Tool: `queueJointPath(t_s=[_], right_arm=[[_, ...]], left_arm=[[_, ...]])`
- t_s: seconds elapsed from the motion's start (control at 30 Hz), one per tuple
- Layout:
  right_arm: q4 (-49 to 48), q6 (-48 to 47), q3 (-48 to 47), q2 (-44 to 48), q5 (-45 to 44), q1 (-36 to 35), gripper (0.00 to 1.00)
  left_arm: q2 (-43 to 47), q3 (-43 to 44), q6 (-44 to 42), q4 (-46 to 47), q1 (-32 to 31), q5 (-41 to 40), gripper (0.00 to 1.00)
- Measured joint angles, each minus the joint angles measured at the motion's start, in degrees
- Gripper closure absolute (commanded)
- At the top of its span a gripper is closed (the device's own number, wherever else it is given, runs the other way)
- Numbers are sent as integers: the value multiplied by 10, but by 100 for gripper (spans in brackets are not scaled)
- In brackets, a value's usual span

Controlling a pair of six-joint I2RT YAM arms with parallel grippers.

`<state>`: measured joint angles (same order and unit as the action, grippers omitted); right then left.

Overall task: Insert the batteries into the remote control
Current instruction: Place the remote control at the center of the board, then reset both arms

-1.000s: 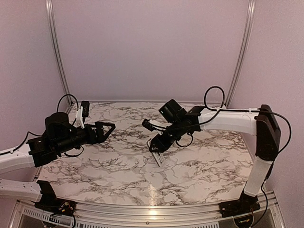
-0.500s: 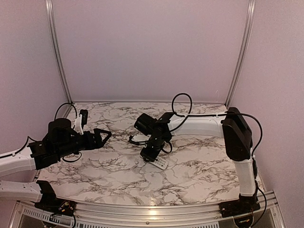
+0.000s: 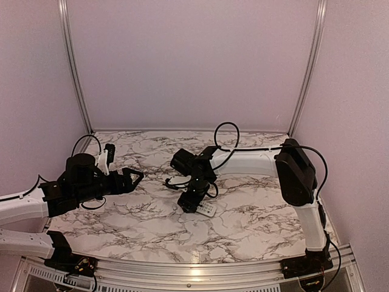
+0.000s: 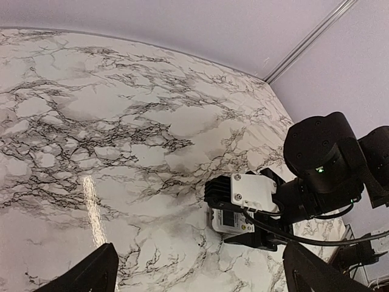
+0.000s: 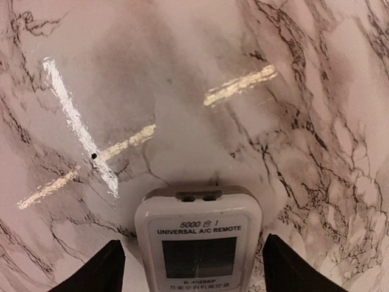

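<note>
The remote control [image 5: 197, 243] lies face up on the marble table, its screen and "UNIVERSAL A/C REMOTE" print showing. My right gripper [image 5: 193, 267] stands open over it, one finger on each side of the handset; a gap shows on the left, while the right finger is very close to its edge. From above, the remote control [image 3: 207, 210] pokes out beneath my right gripper [image 3: 189, 204]. The left wrist view shows the remote control [image 4: 231, 220] under that gripper's camera block. My left gripper [image 3: 135, 178] hovers open and empty to the left. The batteries are out of view.
Bare marble table [image 3: 255, 225] stretches to the right and front. Purple walls with metal posts [image 3: 76, 73] close the back and sides. A cable loop [image 3: 223, 137] rises from the right arm. Pale scuff marks [image 5: 240, 85] streak the tabletop beyond the remote.
My right arm has swung left and down to the table with the remote. Its jaws have widened off the handset. The left gripper has come down a little.
</note>
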<state>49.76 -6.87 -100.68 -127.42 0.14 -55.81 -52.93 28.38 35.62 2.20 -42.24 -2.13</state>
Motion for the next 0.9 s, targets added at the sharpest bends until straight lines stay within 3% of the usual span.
queueJointPath(t_s=[0.07, 0.27, 0.43, 0.63, 0.9], right_arm=[[0, -3, 1, 0, 9, 0, 1], [-29, -2, 17, 19, 33, 5, 1], [-79, 7, 77, 110, 66, 27, 1], [-174, 29, 169, 264, 115, 121, 1], [-325, 76, 388, 436, 156, 253, 1]], left_arm=[[-1, 0, 0, -1, 2, 0, 1], [-29, 30, -5, -35, 10, 3, 1], [-89, 119, -21, -85, 17, 6, 1], [-160, 225, -39, -122, 23, 9, 1], [-263, 297, -64, -133, 43, 26, 1]])
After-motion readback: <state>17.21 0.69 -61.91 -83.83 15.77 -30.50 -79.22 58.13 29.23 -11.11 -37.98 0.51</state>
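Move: The remote control lies keys up on the board between the right hand's downward fingers, which straddle its display half. Its middle is about 3 cm to the right of that hand, roughly 1 cm back and 1 cm below; nothing else lies near it. From the left hand, empty and hovering, the same remote is some 19 cm to the right, about level fore and aft, and 16 cm down. The right fingers, already loosening, spread fully on either side of the remote control and come clear, then the hand climbs about 16 cm off the board while swinging right some 14 cm and less far forward, its wrist tilting so the fingers turn from straight down towards the left. Just after the release the left hand, still wide open, travels about 8 cm forward and a little to the right, rising and then dipping slightly at the end, without going down to the remote. ##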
